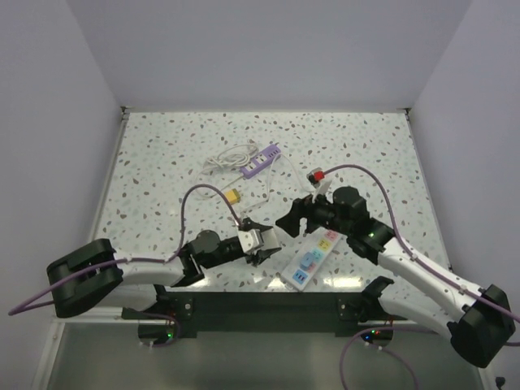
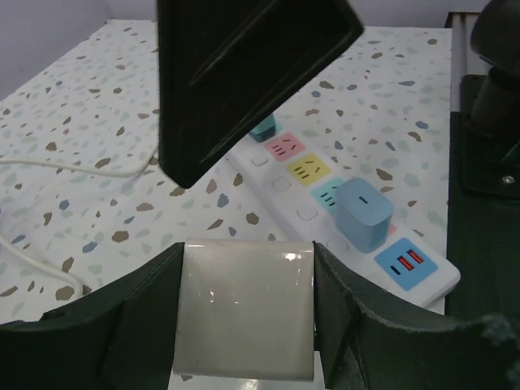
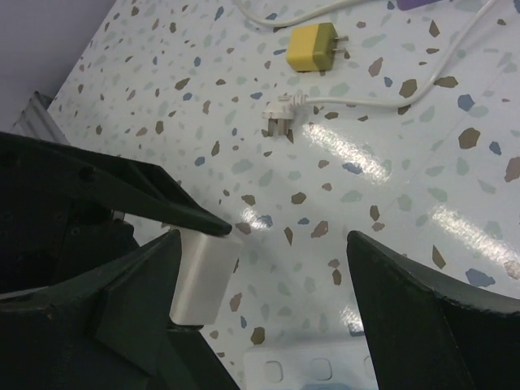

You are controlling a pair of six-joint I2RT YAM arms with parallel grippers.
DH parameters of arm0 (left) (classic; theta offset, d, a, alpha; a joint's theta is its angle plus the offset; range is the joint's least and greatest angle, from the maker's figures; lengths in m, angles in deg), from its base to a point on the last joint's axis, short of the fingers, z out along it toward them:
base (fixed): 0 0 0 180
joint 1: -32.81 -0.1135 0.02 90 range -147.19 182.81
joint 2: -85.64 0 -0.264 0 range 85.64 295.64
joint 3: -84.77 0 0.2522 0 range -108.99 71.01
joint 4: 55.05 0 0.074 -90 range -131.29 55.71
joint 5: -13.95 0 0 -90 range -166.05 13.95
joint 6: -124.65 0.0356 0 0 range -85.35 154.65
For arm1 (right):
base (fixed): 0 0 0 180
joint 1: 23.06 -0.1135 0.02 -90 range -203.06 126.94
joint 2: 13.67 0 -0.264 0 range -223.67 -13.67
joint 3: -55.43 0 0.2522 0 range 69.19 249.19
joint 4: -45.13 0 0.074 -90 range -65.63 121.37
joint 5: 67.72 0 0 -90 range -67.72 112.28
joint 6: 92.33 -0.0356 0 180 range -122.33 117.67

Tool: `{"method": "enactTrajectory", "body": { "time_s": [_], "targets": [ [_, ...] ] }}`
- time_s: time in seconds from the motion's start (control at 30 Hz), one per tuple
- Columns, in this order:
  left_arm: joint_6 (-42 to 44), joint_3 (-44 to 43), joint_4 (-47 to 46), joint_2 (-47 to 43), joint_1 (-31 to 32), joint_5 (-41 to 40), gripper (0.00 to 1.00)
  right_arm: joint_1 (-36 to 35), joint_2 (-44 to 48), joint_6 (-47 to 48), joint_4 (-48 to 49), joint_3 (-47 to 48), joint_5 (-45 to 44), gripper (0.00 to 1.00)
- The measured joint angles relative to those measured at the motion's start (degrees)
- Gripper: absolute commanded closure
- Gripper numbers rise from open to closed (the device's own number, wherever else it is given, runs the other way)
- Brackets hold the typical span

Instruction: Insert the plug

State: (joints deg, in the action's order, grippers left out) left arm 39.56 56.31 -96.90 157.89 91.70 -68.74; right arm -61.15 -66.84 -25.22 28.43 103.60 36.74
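Observation:
My left gripper (image 1: 262, 242) is shut on a white cube-shaped plug (image 2: 244, 309), held just left of the white power strip (image 1: 313, 258). In the left wrist view the strip (image 2: 280, 185) has coloured sockets, and a blue plug (image 2: 363, 213) sits in one of them. My right gripper (image 1: 296, 214) is open and empty, hovering above the strip's far end, close to the held plug. In the right wrist view its fingers (image 3: 431, 309) stand wide apart, with the white plug (image 3: 199, 276) at the left between the left gripper's black fingers (image 3: 146, 195).
A yellow plug (image 1: 233, 197) and a white cabled plug (image 3: 280, 114) lie beyond the grippers. A purple strip (image 1: 264, 160) with a coiled white cable is farther back. The right gripper's red-tipped wrist camera is right of centre. Walls enclose the table.

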Motion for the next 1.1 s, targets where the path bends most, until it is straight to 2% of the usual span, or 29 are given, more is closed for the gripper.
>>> {"method": "enactTrajectory", "body": {
  "time_s": [0.27,0.7,0.87,0.93,1.0,1.1],
  "targets": [
    [5.2,-0.1,1.0,-0.9,6.6,-0.7,1.00,-0.2,-1.6,-1.6,2.6,-1.4,3.8,0.15],
    [9.6,-0.7,1.0,-0.9,8.0,-4.6,1.00,-0.1,-1.5,-5.4,8.2,-6.4,11.5,0.18],
    [10.8,-2.5,0.8,-0.9,8.1,-4.6,1.00,-0.9,-1.5,-6.3,10.0,-7.2,15.1,0.23],
    [11.1,-3.1,0.7,-0.9,8.4,-4.5,1.00,-1.0,-1.6,-6.5,11.0,-7.6,16.2,0.26],
    [11.3,-3.4,0.7,-0.9,8.6,-4.5,1.00,-1.4,-1.9,-6.7,11.8,-7.7,17.2,0.36],
    [11.7,-3.6,0.8,-0.9,8.7,-4.3,1.00,-1.6,-2.4,-7.2,13.4,-8.1,18.7,0.59]
  ]
}}
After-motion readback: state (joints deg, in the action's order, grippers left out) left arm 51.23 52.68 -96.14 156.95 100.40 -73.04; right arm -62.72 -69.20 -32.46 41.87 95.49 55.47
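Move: The white plug is already in the left hand's fingers. From the right hand, open and empty, it lies about 6 cm to the left, 3 cm back and 4 cm below. The white power strip lies about 8 cm to the right hand's right, 4 cm back and 15 cm down; the blue plug seated in it is about 6 cm right, 5 cm back and 13 cm down. Right hand moves about 6 cm back and left, pinching the white plug that the left keeps and raises. ##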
